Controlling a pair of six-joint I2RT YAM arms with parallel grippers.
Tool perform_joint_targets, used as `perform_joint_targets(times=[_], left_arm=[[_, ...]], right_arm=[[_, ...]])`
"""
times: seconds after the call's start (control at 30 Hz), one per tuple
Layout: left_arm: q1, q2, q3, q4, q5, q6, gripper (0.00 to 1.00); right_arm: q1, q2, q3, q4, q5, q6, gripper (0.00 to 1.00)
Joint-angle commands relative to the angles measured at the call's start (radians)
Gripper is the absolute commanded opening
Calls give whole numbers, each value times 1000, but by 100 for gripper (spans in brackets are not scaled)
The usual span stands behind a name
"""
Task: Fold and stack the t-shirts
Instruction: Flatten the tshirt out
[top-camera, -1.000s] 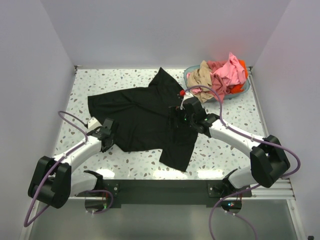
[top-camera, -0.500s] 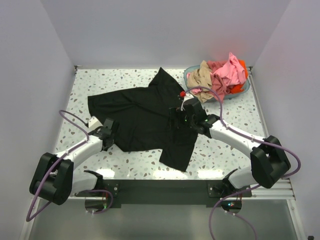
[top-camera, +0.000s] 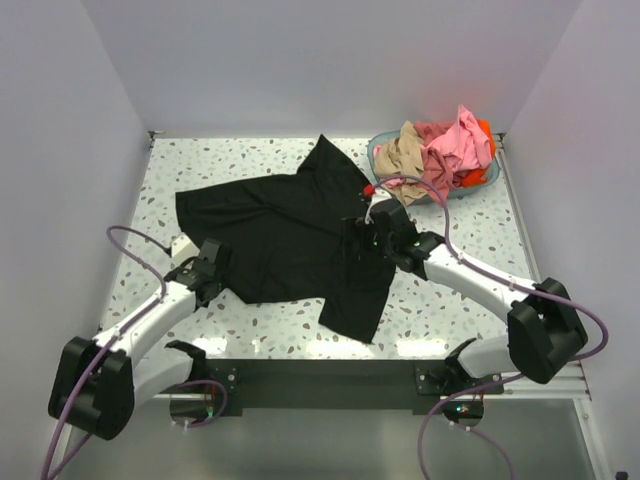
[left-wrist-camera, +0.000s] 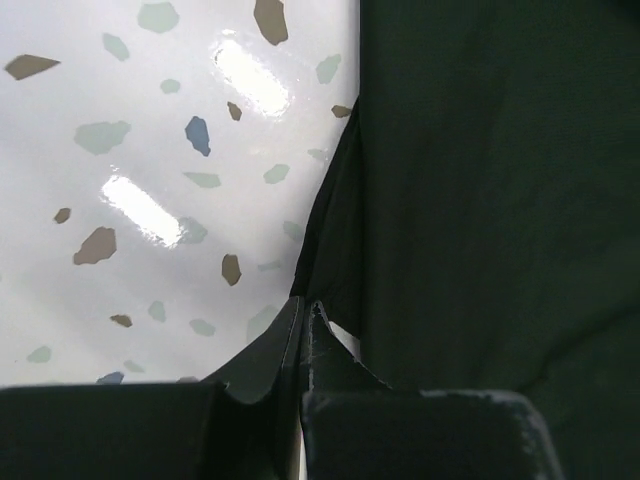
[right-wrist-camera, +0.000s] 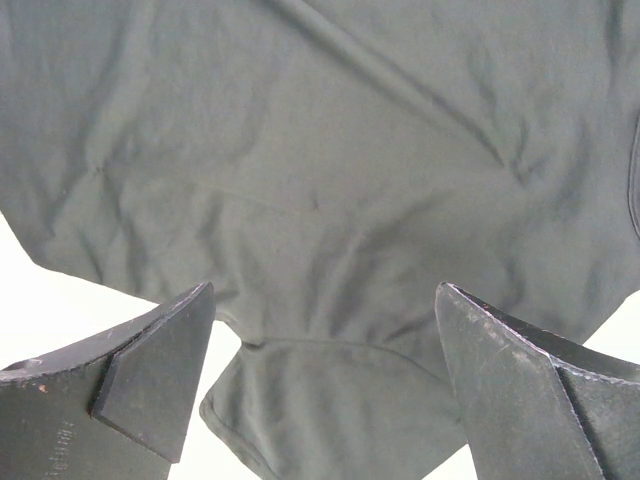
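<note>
A large black t-shirt (top-camera: 290, 220) lies spread on the speckled table, one sleeve pointing to the near edge. My left gripper (top-camera: 218, 262) sits at its near-left hem. In the left wrist view its jaws (left-wrist-camera: 305, 312) are pressed together, pinching the edge of the black cloth (left-wrist-camera: 480, 200). My right gripper (top-camera: 358, 235) hovers over the shirt's right side. It is open (right-wrist-camera: 325, 340), with the creased cloth and a sleeve seam (right-wrist-camera: 330, 180) below its fingers and nothing between them. Pink (top-camera: 458, 140), tan (top-camera: 403, 152) and orange-red (top-camera: 484, 130) t-shirts are heaped at the back right.
The heap of shirts fills a teal round basket (top-camera: 378, 158) in the table's back right corner. White walls close the table on three sides. Purple cables loop off both arms. Bare speckled tabletop (top-camera: 450, 300) shows to the right of and in front of the black shirt.
My left gripper has shut on the black shirt's hem, and its arm has swung slightly outward. The right gripper has stayed open and barely shifted over the shirt.
</note>
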Motion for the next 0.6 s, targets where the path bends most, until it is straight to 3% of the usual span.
perform_joint_targets(times=[0.0,0.2,0.57], left_arm=[[14,-132,15,-110,-28,3,0],[17,-274,26,-240,-52,-28,0],[17,-392,127,-412,-114,-141,0]], right_arm=[[-3,-51,-26,-27,24,-5,95],[-5,-68,-81,-33,25,26,95],[-5,-117,-160,-70,54,66,95]])
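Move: Pinched in the left fingers some 2 cm off the table is the t-shirt's near hem corner; the bare near-left table it is drawn towards is about 6 cm back and 4 cm left. The far hem corner lies roughly 22 cm ahead and 10 cm left. From the open right hand, the near sleeve is about 10 cm back, 1 cm right and 10 cm below; the shirt's middle is 5 cm ahead, 15 cm left, and the clothes basket 21 cm ahead, 18 cm right. Lifting the pinched near hem corner about 5 cm, the left hand draws it back and a little left towards the bare near-left table, fingers staying shut. Meanwhile the right hand, wide open and touching nothing, sinks some 4 cm while sliding back and to its right over the shirt towards the near sleeve, its wrist tilting slightly downward. ##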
